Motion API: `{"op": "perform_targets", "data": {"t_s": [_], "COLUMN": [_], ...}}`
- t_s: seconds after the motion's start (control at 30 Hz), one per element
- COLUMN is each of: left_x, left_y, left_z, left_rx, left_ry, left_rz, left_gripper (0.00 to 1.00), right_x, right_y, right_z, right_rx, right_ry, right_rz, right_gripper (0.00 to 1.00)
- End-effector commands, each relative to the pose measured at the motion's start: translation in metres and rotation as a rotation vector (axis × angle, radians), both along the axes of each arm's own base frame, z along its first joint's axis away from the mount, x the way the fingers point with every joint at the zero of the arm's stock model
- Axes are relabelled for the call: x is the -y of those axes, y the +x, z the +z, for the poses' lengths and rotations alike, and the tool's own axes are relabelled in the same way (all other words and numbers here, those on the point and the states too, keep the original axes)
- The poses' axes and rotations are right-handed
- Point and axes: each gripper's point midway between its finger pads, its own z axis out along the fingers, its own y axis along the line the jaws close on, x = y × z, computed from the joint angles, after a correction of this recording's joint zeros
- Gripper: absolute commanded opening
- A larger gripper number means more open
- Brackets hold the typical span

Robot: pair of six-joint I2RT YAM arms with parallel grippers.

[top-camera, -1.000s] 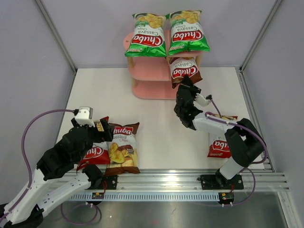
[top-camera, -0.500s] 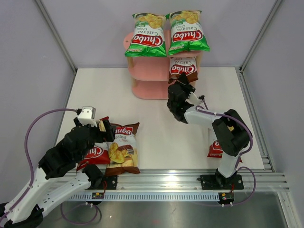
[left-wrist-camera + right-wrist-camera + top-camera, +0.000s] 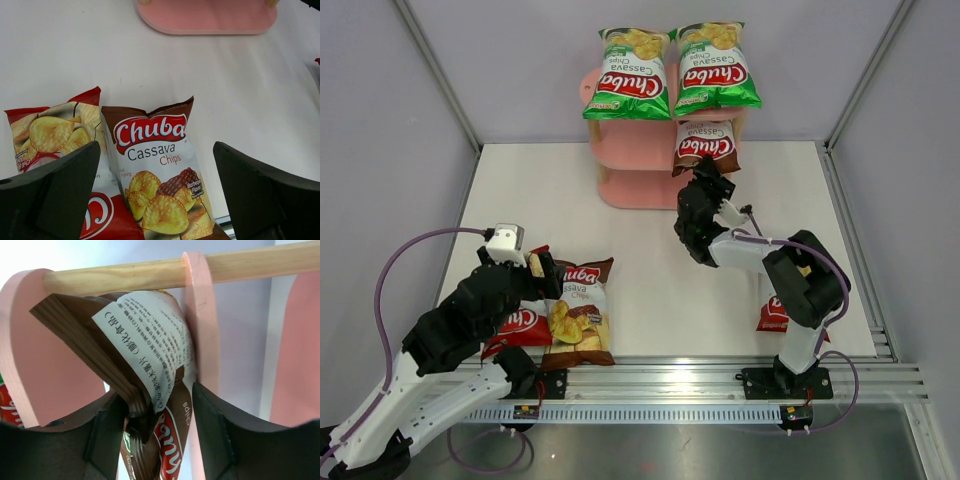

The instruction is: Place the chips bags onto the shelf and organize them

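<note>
The pink shelf [image 3: 620, 150] stands at the back with two green chips bags [image 3: 633, 75] [image 3: 716, 68] on its top board. A brown bag [image 3: 708, 143] rests on the middle tier at the right. My right gripper [image 3: 704, 178] is just in front of it. In the right wrist view its jaws [image 3: 155, 405] stand parted, with that bag's crumpled end [image 3: 145, 335] loose between them beside a shelf board [image 3: 200, 315]. My left gripper [image 3: 538, 268] hangs open over a second brown bag [image 3: 160, 165] and a red bag [image 3: 50, 132] lying on the table.
Another red bag [image 3: 772, 315] lies on the table at the right, partly under my right arm. The shelf's bottom board [image 3: 210, 17] shows at the top of the left wrist view. Grey walls close in the white table on three sides.
My right gripper pushed the brown bag further onto the middle tier, then parted its jaws and loosened its hold. The left arm has barely moved.
</note>
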Motion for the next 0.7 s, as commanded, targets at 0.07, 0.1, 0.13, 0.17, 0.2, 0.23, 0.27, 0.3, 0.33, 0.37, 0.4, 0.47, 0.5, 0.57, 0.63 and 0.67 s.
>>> {"op": "perform_targets", "data": {"t_s": [0.07,0.1,0.13,0.17,0.2,0.23,0.27,0.3,0.33,0.37,0.4,0.47,0.5,0.57,0.63,0.67], "left_x": [0.005,0.004,0.004,0.004,0.003,0.003,0.003,0.002,0.002,0.002,0.001,0.000,-0.001,0.000,-0.004,-0.003], "left_y": [0.005,0.005,0.005,0.005,0.005,0.005,0.005,0.006,0.006,0.006,0.007,0.008,0.009,0.010,0.012,0.014], "left_z": [0.009,0.009,0.008,0.009,0.009,0.008,0.008,0.008,0.007,0.007,0.007,0.005,0.004,0.002,0.000,-0.004], "left_rx": [0.030,0.032,0.030,0.031,0.031,0.029,0.028,0.028,0.023,0.020,0.021,0.010,0.007,-0.011,-0.026,-0.054], "left_ry": [-0.027,-0.028,-0.025,-0.028,-0.029,-0.027,-0.028,-0.027,-0.022,-0.024,-0.022,-0.016,-0.013,-0.011,0.000,-0.006], "left_rz": [-0.004,0.000,0.003,0.004,0.008,0.009,0.010,0.015,0.018,0.021,0.030,0.043,0.051,0.068,0.103,0.127], "left_gripper": [0.99,0.99,0.99,0.99,0.99,0.99,0.99,0.99,0.99,0.99,0.99,0.99,0.99,0.99,0.99,0.99], "right_x": [0.009,0.009,0.009,0.010,0.010,0.011,0.012,0.012,0.012,0.013,0.014,0.013,0.013,0.010,0.010,0.005], "right_y": [-0.010,-0.012,-0.013,-0.017,-0.018,-0.020,-0.023,-0.025,-0.026,-0.030,-0.033,-0.041,-0.045,-0.055,-0.064,-0.071], "right_z": [0.011,0.011,0.011,0.011,0.012,0.012,0.016,0.016,0.018,0.018,0.026,0.025,0.031,0.037,0.033,0.045], "right_rx": [0.040,0.040,0.040,0.038,0.040,0.036,0.045,0.043,0.048,0.042,0.072,0.068,0.093,0.116,0.104,0.138], "right_ry": [-0.033,-0.031,-0.033,-0.035,-0.038,-0.049,-0.053,-0.065,-0.071,-0.101,-0.100,-0.157,-0.159,-0.213,-0.285,-0.308], "right_rz": [0.018,0.027,0.034,0.047,0.053,0.057,0.067,0.073,0.081,0.101,0.106,0.143,0.155,0.205,0.240,0.288], "right_gripper": [0.71,0.74,0.78,0.86,0.90,0.93,0.99,1.00,0.99,0.99,0.99,0.99,0.99,0.99,0.99,0.99]}}
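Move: Just ahead of the right hand, its shut grip already loosened, lies the brown chips bag on the middle shelf board, its middle about 8 cm farther out, 1 cm to the right and level with the fingers. The right green bag on the top board is some 10 cm out and 20 cm above, not off to either side. From the left hand the brown bag is roughly 35 cm ahead and 35 cm to the right, about level. Drawing back about 5 cm from the shelf towards its base, the right hand spreads its half-open fingers fully wide and comes clear of the brown bag's crimped near end. It first dips some 1.5 cm, then rises a little over 2 cm while pulling away faster, drifting slightly right, rolling left side down and turning counter-clockwise, each about 10 degrees. ##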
